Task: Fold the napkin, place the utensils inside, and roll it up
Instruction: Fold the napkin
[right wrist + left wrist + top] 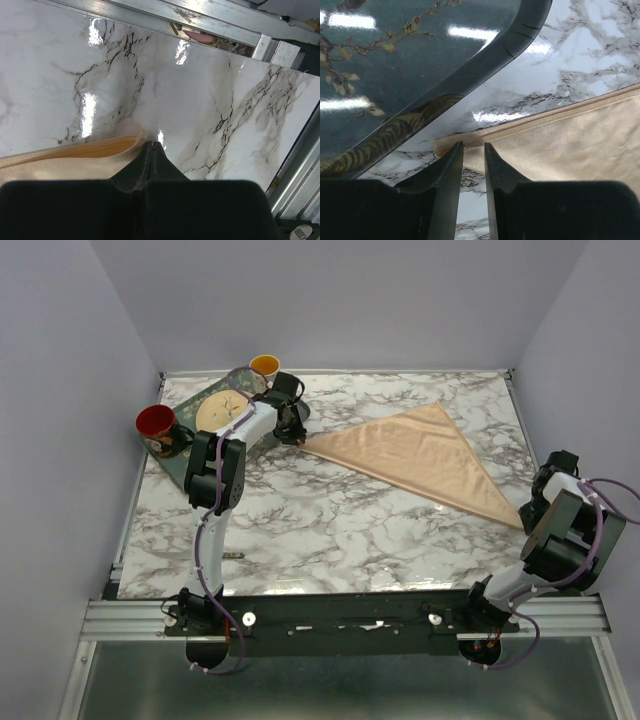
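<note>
The peach-tan napkin (pixel 420 455) lies folded into a triangle on the marble table. Its long edge runs from a left corner by the tray to a right corner near my right arm. My left gripper (pixel 298 437) stands open at the left corner, and in the left wrist view its tips (pixel 473 145) straddle the napkin's (pixel 570 145) hem. My right gripper (pixel 528 512) is shut at the right corner. In the right wrist view its closed tips (pixel 152 143) pinch the napkin's (pixel 60 160) slightly lifted corner. I cannot make out the utensils.
A dark floral tray (pixel 172 462) sits at the back left, its rim (pixel 485 65) just beyond my left fingers. It holds a cream plate (pixel 222 410) and a red mug (pixel 157 422). A yellow mug (pixel 265 365) stands behind. The table's metal edge rail (pixel 210 20) lies near my right gripper.
</note>
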Tool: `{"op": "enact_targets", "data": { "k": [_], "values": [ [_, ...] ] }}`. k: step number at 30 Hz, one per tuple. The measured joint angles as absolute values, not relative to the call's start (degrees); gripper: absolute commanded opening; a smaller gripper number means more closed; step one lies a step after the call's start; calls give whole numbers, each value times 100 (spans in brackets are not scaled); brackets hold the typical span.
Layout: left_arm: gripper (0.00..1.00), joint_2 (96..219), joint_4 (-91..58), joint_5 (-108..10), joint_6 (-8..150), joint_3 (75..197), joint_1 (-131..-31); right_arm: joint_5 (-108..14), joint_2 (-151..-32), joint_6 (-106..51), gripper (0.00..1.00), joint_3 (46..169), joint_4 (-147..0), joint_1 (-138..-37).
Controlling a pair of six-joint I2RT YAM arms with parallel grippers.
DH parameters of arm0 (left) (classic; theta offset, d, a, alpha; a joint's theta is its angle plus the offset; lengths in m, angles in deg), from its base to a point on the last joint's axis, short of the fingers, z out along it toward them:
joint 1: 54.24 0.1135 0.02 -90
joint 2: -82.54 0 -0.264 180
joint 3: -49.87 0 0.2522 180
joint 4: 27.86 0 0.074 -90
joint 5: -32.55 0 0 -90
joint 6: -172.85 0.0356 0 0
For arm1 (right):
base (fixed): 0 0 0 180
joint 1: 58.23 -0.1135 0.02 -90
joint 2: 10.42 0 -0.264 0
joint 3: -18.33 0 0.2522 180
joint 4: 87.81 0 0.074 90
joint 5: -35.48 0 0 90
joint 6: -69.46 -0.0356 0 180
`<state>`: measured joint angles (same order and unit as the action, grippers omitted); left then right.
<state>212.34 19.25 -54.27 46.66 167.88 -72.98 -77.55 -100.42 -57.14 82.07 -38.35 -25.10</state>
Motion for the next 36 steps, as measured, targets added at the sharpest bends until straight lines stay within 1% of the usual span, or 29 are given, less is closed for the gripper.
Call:
{"op": "enact_targets", "data": {
  "k": [5, 6, 10, 11, 13, 14, 15, 16, 17, 19, 22, 23, 25, 26, 27, 28, 31, 36],
  "values": [
    [36, 21188, 1953, -5515, 4804, 16788, -7377, -7836, -9648, -5646, 1, 8204, -3798, -2666],
    [37, 21166, 1977, -5534, 4832, 16788, -7407, -7877, -9439, -5618, 1, 8207, -3785, -2803],
    [38, 20939, 2052, -5554, 4909, 16786, -7628, -7851, -8606, -5408, 3, 8377, -3804, -3881],
    [41, 20860, 2060, -5556, 4917, 16786, -7689, -7727, -8512, -5329, 6, 8434, -3861, -4091],
    [46, 20679, 2062, -5552, 4915, 16786, -7834, -6977, -8451, -5050, 17, 8521, -4082, -4268],
    [47, 20594, 2043, -5491, 4904, 16790, -7943, -6345, -8503, -4868, 30, 8585, -4242, -4320],
    [48, 20548, 2021, -5425, 4891, 16803, -8011, -5843, -8573, -4748, 35, 8644, -4373, -4349],
    [57, 20533, 1982, -5296, 4878, 16823, -8098, -5379, -8687, -4608, 40, 8696, -4526, -4408],
    [62, 20533, 1940, -5141, 4865, 16852, -8179, -4968, -8805, -4488, 46, 8753, -4615, -4473],
    [71, 20559, 1829, -4914, 4848, 16876, -8369, -4061, -9150, -4361, 48, 8913, -4810, -4696],
    [75, 20635, 1536, -4383, 4799, 16862, -8644, -2713, -9769, -4276, 54, 9024, -5299, -4982],
    [75, 20664, 1372, -4149, 4749, 16825, -8738, -2479, -9889, -4285, 60, 9018, -5374, -5026],
    [76, 20675, 1136, -3906, 4651, 16712, -8822, -1768, -10096, -4495, 65, 8749, -5951, -5074],
    [77, 20681, 974, -3747, 4566, 16631, -8839, -1587, -10127, -4578, 76, 8639, -6123, -5076],
    [78, 20688, 836, -3639, 4496, 16550, -8839, -1279, -10175, -4757, 76, 8414, -6464, -5076],
    [82, 20710, 631, -3421, 4360, 16438, -8826, -1119, -10212, -4838, 77, 8314, -6613, -5076],
    [83, 20788, 194, -3187, 4194, 16137, -8771, -678, -10448, -5056, 77, 8128, -7055, -5076],
    [83, 21156, -77, -2986, 3980, 15964, -8662, -389, -10735, -5161, 77, 8060, -7428, -5079]
  ]
}}
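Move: For the left hand, the middle of the napkin's near folded edge lies about 20 cm to the right and 9 cm back, some 2 cm lower; the napkin's left corner is at its fingertips, and the white mug stands 15 cm ahead and 9 cm left. For the right hand, that edge's middle is about 31 cm left and 12 cm ahead, the right corner is at its shut fingertips, and the far corner is 37 cm ahead and 25 cm left. Lift both grippers off the napkin's end corners and bring them in towards the middle of its near folded edge, opening both wide. Swing the left some 18 cm right and 9 cm back, up and down again, tilting its fingers rightwards; arc the right about 29 cm left and 16 cm forward, rising then sinking partway, wrist turning sharply counter-clockwise until its fingers point left towards the left gripper. ##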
